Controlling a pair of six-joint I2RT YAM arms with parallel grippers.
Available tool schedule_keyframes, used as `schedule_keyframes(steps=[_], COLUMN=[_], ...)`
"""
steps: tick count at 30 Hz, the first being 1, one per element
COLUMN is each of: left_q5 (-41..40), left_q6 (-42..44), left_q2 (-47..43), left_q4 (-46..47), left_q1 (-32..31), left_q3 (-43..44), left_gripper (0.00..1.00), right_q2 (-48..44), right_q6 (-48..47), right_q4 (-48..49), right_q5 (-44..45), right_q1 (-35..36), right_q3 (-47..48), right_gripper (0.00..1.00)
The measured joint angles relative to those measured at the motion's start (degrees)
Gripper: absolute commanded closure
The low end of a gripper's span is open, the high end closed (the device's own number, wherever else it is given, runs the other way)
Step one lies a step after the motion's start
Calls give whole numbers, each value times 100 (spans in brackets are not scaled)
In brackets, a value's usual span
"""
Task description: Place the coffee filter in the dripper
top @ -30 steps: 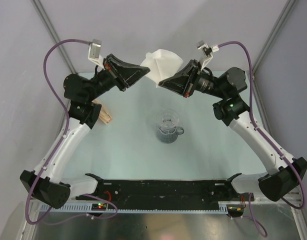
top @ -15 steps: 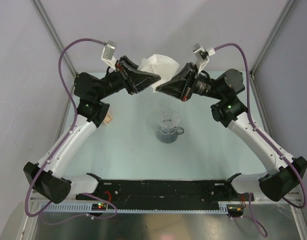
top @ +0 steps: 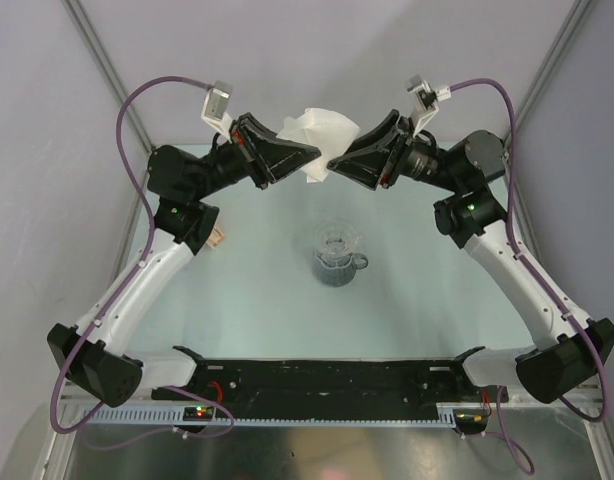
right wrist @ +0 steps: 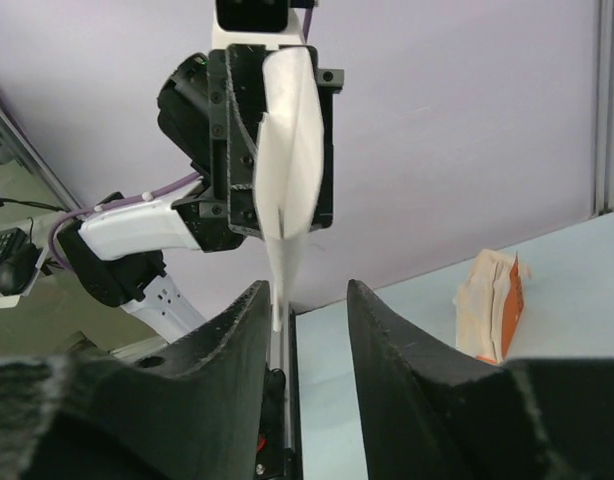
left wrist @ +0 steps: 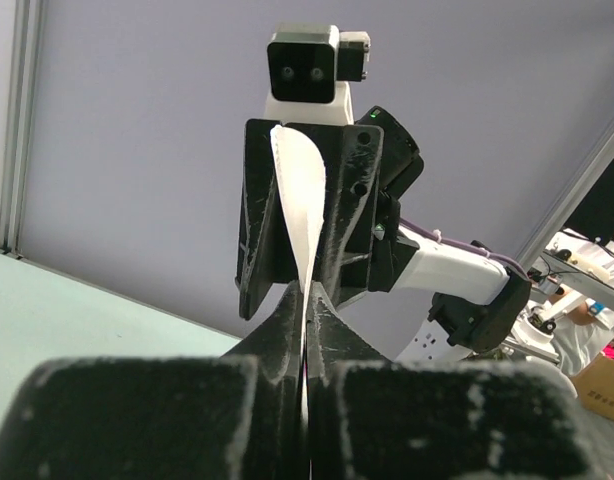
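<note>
The white paper coffee filter (top: 323,133) hangs in the air above the back of the table, between the two grippers. My left gripper (top: 313,160) is shut on it; in the left wrist view the filter (left wrist: 301,196) stands edge-on, pinched between the jaws of that gripper (left wrist: 307,302). My right gripper (top: 334,164) faces it, open. In the right wrist view the filter (right wrist: 292,150) has its lower tip close beside the left finger of the open right gripper (right wrist: 307,296), not clamped. The grey ribbed dripper (top: 337,256) stands upright mid-table, well below both grippers.
A tan stack of filters (top: 217,238) lies on the table by the left arm's elbow, also seen as the tan stack (right wrist: 492,300) at the right of the right wrist view. A black rail (top: 327,378) runs along the near edge. Grey walls enclose the table.
The right gripper has opened off the filter and drawn back to the right. The left arm swung in rightward and now grips the filter alone.
</note>
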Motion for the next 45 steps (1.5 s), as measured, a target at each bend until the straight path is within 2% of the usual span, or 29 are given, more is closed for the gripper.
schedule_keyframes(steps=[2,3,4,5,6,8,12,14,16,18,20,25,27,32,34,36,40,45], left_q5=[0,0,2,4,11,24,44,50,59,101,114,122,122,151,157,175,334,507], left_q6=[0,0,0,0,0,-2,-2,0,0,0,-2,-2,-2,-2,46,68,382,1626], left_q2=[-2,0,-2,-2,-2,-2,-2,0,0,0,0,0,-2,-2,-4,-35,-201,-599], left_q4=[4,4,4,4,7,7,20,24,15,20,17,52,74,83,70,31,-258,-1631], left_q1=[-2,-7,-9,-15,-20,-28,-39,-50,-59,-52,-48,-46,-48,-48,-39,-2,212,616], left_q3=[0,0,0,0,0,0,-2,-4,-13,-17,-20,-39,-52,-63,-70,-109,-216,-151], left_gripper=[100,100,100,100,100,100,100,100,100,100,100,100,92,45,33,26,19,17], right_q2=[0,0,4,7,9,15,31,42,66,72,74,74,74,74,74,74,68,-129], right_q6=[15,24,35,37,39,57,74,76,79,79,79,79,76,74,68,57,7,-481], right_q4=[0,-2,-2,0,2,0,-48,-90,-140,-140,-129,-114,-125,-133,-142,-162,-260,-841], right_q5=[0,0,2,-2,-4,-17,-83,-127,-170,-168,-166,-175,-192,-195,-208,-223,-376,-656], right_q1=[0,0,0,0,0,-13,-96,-144,-186,-267,-330,-354,-354,-363,-376,-409,-487,-527], right_q3=[63,109,168,210,258,345,439,459,507,579,678,796,798,798,798,798,798,651], right_gripper=[56,60,67,81,91,98,100,88,85,87,97,100,100,100,100,100,100,100])
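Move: The coffee filter is still pinched in the left fingers, its middle about 4 cm above that hand, 1 cm ahead and 1 cm to its right. From the open right hand the filter's middle lies some 2 cm left, 1 cm ahead and 4 cm up. The dripper stands about 36 cm below the right hand, 3 cm ahead and laterally level, with the glass server beneath it, 44 cm below the hand. Right hand climbs about 4 cm, pinches the filter; left opens, backing leftward and down; right sinks slightly. ##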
